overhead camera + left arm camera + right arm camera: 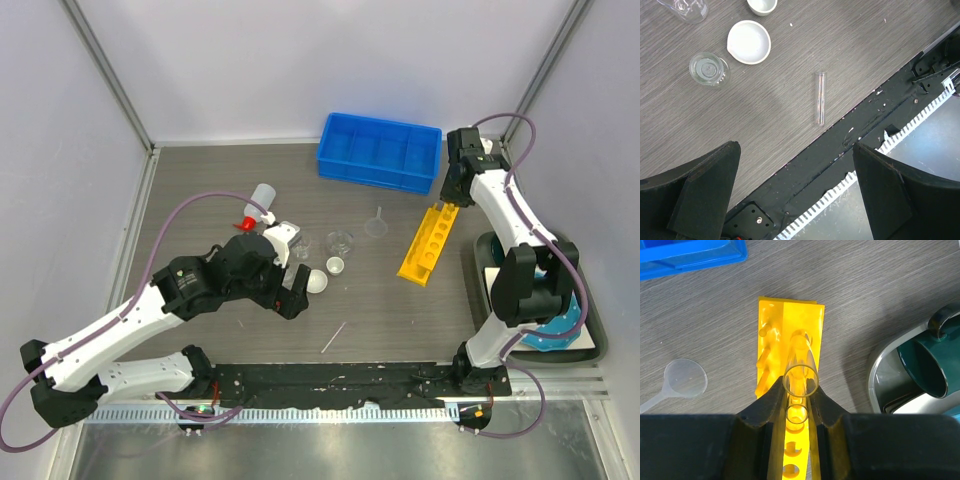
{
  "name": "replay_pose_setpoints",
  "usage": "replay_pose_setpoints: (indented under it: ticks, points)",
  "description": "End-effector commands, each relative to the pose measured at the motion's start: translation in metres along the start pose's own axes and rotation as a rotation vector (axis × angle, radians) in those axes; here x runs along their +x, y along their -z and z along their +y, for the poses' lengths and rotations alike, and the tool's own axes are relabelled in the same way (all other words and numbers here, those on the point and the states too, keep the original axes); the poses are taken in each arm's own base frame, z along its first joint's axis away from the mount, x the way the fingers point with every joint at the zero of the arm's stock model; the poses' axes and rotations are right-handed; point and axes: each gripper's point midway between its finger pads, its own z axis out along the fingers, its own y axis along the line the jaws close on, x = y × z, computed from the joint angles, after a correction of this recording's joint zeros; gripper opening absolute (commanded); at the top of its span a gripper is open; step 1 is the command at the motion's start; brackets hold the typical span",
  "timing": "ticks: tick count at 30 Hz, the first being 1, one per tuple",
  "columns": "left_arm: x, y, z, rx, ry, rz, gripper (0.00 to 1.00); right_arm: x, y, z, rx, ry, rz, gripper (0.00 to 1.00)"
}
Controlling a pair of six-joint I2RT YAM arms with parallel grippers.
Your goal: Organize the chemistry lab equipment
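My right gripper (800, 385) is shut on a thin glass tube (801, 371), which slants down toward the holes of the yellow tube rack (790, 325). A second, smaller glass rim shows between the fingers behind the tube. From above, that gripper (452, 198) hangs over the rack's far end (428, 243). My left gripper (800, 190) is open and empty above the table's near edge. Another glass tube (820, 97) lies flat ahead of it. Beyond that are a white dish (749, 41) and a small beaker (709, 69). The funnel (376, 226) and the squeeze bottle (260, 205) lie mid-table.
A blue bin (380, 150) sits at the back. A grey tray (595, 330) at the right holds the teal mug (922, 362) and a blue plate. A second beaker (340, 240) and a second dish (335, 265) stand near the left gripper (288, 295).
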Motion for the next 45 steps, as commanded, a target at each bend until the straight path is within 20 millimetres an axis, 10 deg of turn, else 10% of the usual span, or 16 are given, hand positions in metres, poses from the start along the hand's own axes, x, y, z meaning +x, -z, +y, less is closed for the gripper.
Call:
replay_pose_setpoints:
  ticks: [1, 18, 27, 37, 45]
  points:
    - [-0.010, 0.004, 0.000, 0.000, -0.007, -0.034, 1.00, -0.005, -0.003, 0.005, -0.016, -0.025, -0.021, 0.01]
    - [-0.009, 0.001, 0.000, -0.011, -0.013, -0.016, 1.00, 0.003, -0.008, 0.006, -0.029, -0.028, -0.011, 0.12]
    - [-0.008, -0.001, 0.001, -0.017, -0.018, -0.003, 1.00, -0.003, 0.010, 0.006, -0.060, -0.033, -0.044, 0.53]
    - [0.010, -0.022, 0.009, -0.057, -0.018, 0.066, 0.99, -0.019, 0.088, -0.002, -0.124, -0.032, -0.176, 0.60]
    - [0.054, -0.082, 0.036, -0.227, 0.018, 0.197, 0.95, 0.020, 0.147, 0.022, -0.225, 0.087, -0.233, 0.61]
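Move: My right hand holds a tube right over a far-end hole of the yellow rack, about 7 cm below. The rack's middle lies some 7 cm back and 3 cm left; the funnel is 16 cm left and 4 cm back, the blue bin 15 cm left and 14 cm ahead. From my open left hand, the last tube lies about 9 cm right, 4 cm back and 18 cm down, the white dish 5 cm right and 9 cm ahead. With my right hand I ease the held tube down another 1.5 cm or so into the rack, open my fingers to let go, then lift away about 12 cm, drawing back and left while the fingers tilt up to point more forward. My left hand barely sinks at first, then drops faster, about 8 cm in all, towards the tube left on the table, fingers staying open. ##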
